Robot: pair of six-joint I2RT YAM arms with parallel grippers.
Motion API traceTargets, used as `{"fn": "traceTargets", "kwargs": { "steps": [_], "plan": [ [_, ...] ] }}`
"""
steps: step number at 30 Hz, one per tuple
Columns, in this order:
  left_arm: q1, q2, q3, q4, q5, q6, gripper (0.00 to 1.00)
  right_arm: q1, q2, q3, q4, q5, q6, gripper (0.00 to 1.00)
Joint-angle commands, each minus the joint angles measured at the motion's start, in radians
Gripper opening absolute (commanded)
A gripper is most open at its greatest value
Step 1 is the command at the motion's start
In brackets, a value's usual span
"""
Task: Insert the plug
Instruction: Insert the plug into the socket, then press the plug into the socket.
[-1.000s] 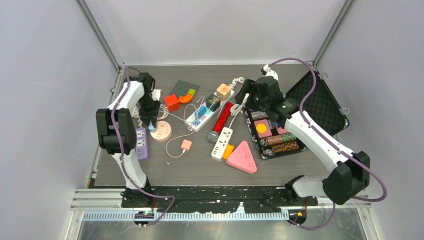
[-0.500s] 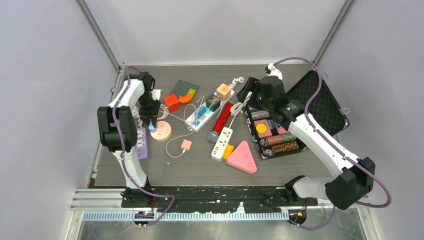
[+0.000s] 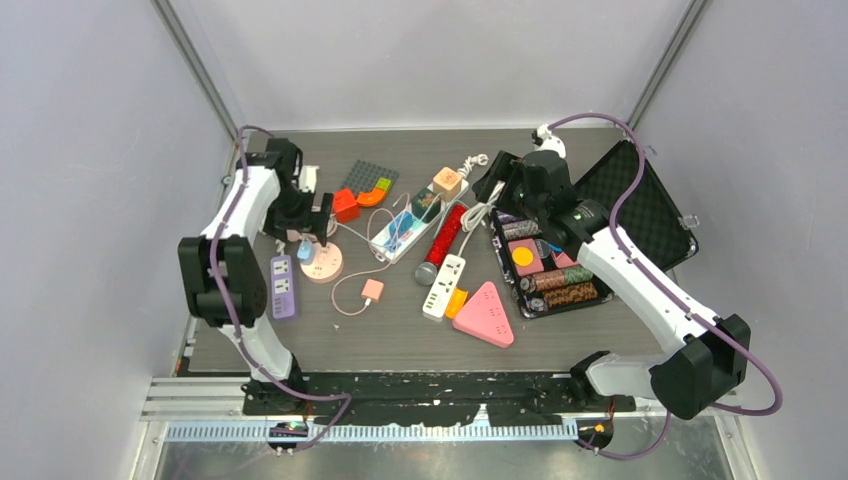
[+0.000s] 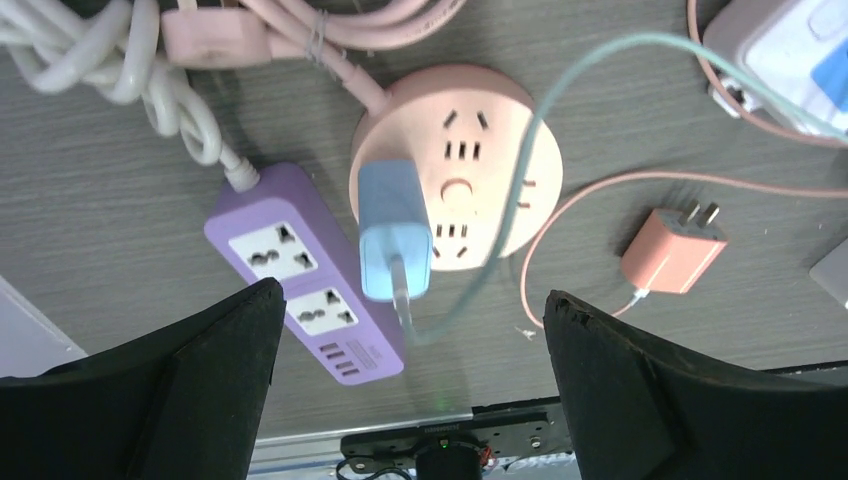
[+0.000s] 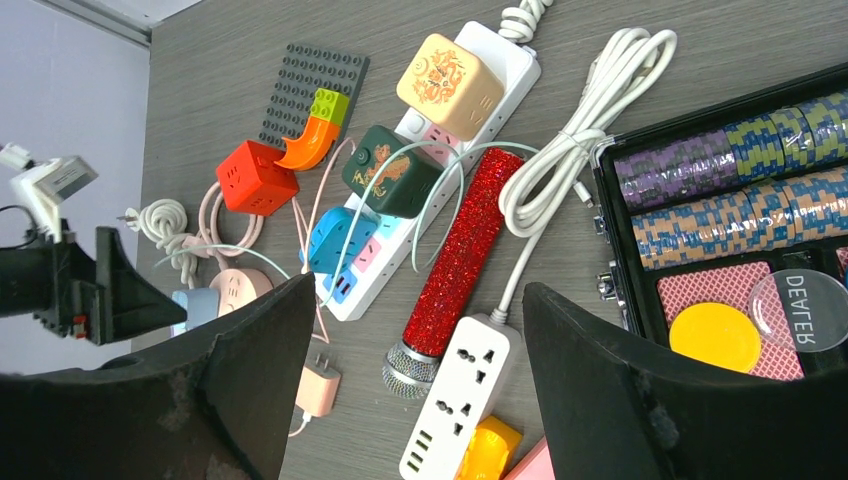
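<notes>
The light blue plug stands in the left side of the round pink socket, its pale green cable curving away to the right. My left gripper hangs above it, open, with both black fingers well clear of the plug. From above, the left gripper sits just behind the plug and the pink socket. My right gripper is at the back centre, open and holding nothing; in its own view the right gripper looks down on the clutter.
A purple power strip lies left of the socket and a pink charger to its right. Further right are a white strip with cube adapters, a red microphone, a white strip, a pink triangle and an open chip case.
My left gripper has opened and let go of the blue plug, which stays in the pink socket. The left arm has risen a little. The right arm has hardly moved.
</notes>
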Motion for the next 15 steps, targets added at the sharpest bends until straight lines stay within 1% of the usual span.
{"fn": "traceTargets", "kwargs": {
  "steps": [1,4,7,9,11,14,15],
  "plan": [
    [-0.016,-0.144,-0.113,0.091,-0.011,-0.008,0.99,-0.008,-0.027,0.0,0.048,0.008,0.001,0.8],
    [-0.027,-0.233,-0.256,0.197,-0.047,-0.025,1.0,-0.01,-0.021,0.004,0.048,0.006,-0.001,0.8],
    [-0.037,-0.322,-0.386,0.325,-0.071,-0.078,1.0,-0.011,-0.016,0.006,0.053,0.0,-0.001,0.8],
    [-0.044,-0.39,-0.468,0.457,-0.117,-0.117,0.99,-0.012,-0.01,0.008,0.055,-0.004,-0.001,0.8],
    [-0.045,-0.42,-0.512,0.527,-0.132,-0.14,0.91,-0.012,-0.005,0.012,0.056,-0.011,0.001,0.8],
    [-0.046,-0.416,-0.512,0.551,-0.155,-0.148,0.72,-0.014,0.001,0.017,0.056,-0.017,0.0,0.8],
    [-0.045,-0.408,-0.505,0.549,-0.169,-0.148,0.67,-0.014,0.0,0.017,0.056,-0.016,0.0,0.8]
  ]
}}
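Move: Just under the wide-open left hand stands the light-blue plug, about 1 cm back and 4 cm below, on the round socket, whose middle is some 2 cm back, 3 cm right and 7 cm below. The purple strip lies about 8 cm back and 4 cm left, the salmon charger 8 cm back and 12 cm right, both some 7 cm lower. From the right hand the plug is roughly 37 cm left, 3 cm back, 19 cm below. Drawing back over the light-blue plug towards the base, the empty left hand travels about 5 cm, first rising a centimetre, then sinking some 3 cm behind the plug and easing slightly forward at the end. The wrist swings the fingertips forward by about 15 degrees while the fingers start to close, still well apart, with no contact visible. ##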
